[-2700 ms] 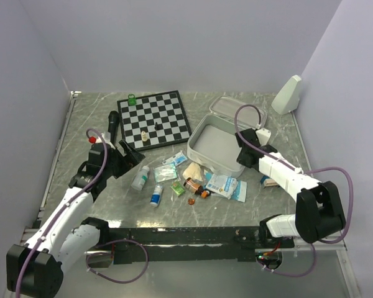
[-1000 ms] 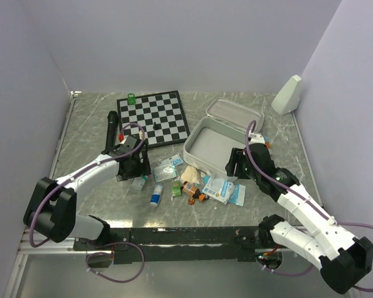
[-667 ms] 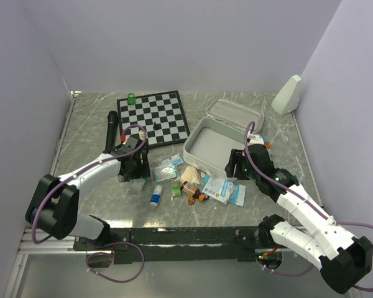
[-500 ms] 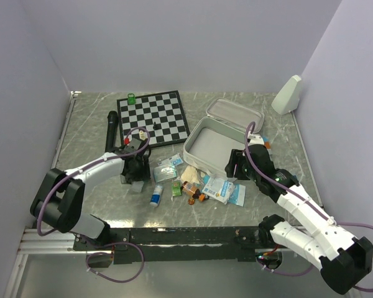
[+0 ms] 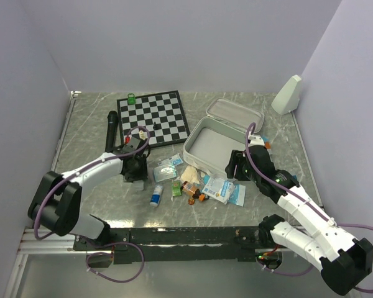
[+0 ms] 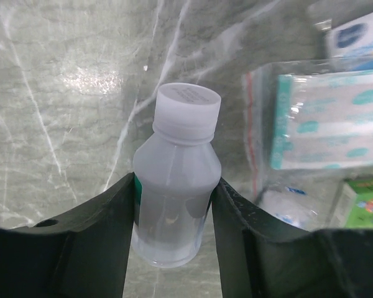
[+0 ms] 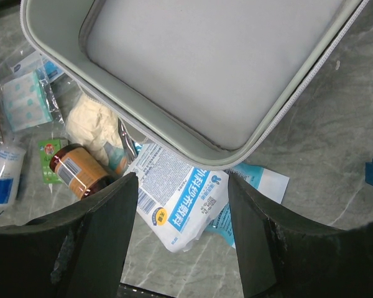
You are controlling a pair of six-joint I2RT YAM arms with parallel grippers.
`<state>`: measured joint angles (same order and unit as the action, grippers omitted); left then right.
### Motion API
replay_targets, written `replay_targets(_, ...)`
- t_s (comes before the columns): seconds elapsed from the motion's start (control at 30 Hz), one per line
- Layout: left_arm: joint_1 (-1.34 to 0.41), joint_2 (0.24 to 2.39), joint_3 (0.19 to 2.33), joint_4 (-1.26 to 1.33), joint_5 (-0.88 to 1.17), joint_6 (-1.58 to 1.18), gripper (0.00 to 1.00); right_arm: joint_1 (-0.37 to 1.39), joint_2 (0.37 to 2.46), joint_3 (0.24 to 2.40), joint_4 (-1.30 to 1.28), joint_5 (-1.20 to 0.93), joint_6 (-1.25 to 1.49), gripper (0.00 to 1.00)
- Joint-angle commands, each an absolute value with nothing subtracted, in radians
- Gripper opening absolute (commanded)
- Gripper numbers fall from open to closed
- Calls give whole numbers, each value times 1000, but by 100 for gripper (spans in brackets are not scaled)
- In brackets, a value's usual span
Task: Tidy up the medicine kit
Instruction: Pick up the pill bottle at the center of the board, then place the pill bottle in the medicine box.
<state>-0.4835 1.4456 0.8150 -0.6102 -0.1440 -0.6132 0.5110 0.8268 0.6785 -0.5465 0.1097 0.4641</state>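
The medicine kit (image 5: pixel 189 146) lies open right of centre, its tray bare and its lid (image 5: pixel 235 113) folded back. In the right wrist view its rim (image 7: pixel 143 121) runs across the top. My left gripper (image 5: pixel 137 176) reaches down left of the scattered supplies. In the left wrist view the left gripper (image 6: pixel 174 184) is shut on a translucent white-capped bottle (image 6: pixel 177 155), with both fingers against its sides. My right gripper (image 5: pixel 235 167) hangs open by the kit's near corner. In its wrist view the right gripper (image 7: pixel 181 180) stands over a white-and-blue packet (image 7: pixel 180 202), not touching it.
Loose supplies lie between the arms: bagged plasters (image 5: pixel 168 169), a small blue-labelled bottle (image 5: pixel 156 197), a green sachet (image 5: pixel 176 190) and an amber bottle (image 5: pixel 194 186). A chessboard (image 5: pixel 154 118) and a black stick (image 5: pixel 111 130) lie behind; a white wedge (image 5: pixel 287 94) stands back right.
My left gripper has shifted a little toward me over the bottle and its jaws have closed onto it. The right arm has risen and moved sideways, and its gripper has opened.
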Motion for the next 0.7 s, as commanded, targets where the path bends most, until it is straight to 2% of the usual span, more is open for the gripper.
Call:
replay_targets(0.0, -489, 1321, 914, -630, -150, -603, 31, 517, 807, 701, -545, 101, 466, 66)
replay_targets(0.17, -514, 1210, 1047, -588, -100, -591, 33, 517, 799, 748, -569, 100, 462, 66)
replay_targets(0.27, -589, 1232, 1153, -505, -78, -578, 33, 518, 790, 776, -583, 106, 456, 66)
replay_targets(0.47, -738, 1573, 1490, -491, -25, -477, 31, 517, 784, 792, -617, 121, 459, 66)
replay_targets(0.67, -741, 1894, 1718, -531, 3, -375, 29, 517, 732, 776, -643, 117, 474, 66)
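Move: The white pill bottle is already upright between my left fingers. The gray case it is going to has its middle about 28 cm to the right and 13 cm ahead, at roughly hand height. The gauze packet lies some 10 cm right and 3 cm ahead, and the blue-and-white bottle 7 cm right and 5 cm back. From my right hand the case is about 12 cm ahead, 7 cm left and 11 cm below. I keep my grip on the pill bottle and lift it fast off the table, about 23 cm up, then swing my left hand right and forward towards the open case, turning about 25 degrees clockwise as my fingers tip out forward and right. Near the case's left side I begin to sink, by some 3 cm. My right hand just rises about 3 cm. ##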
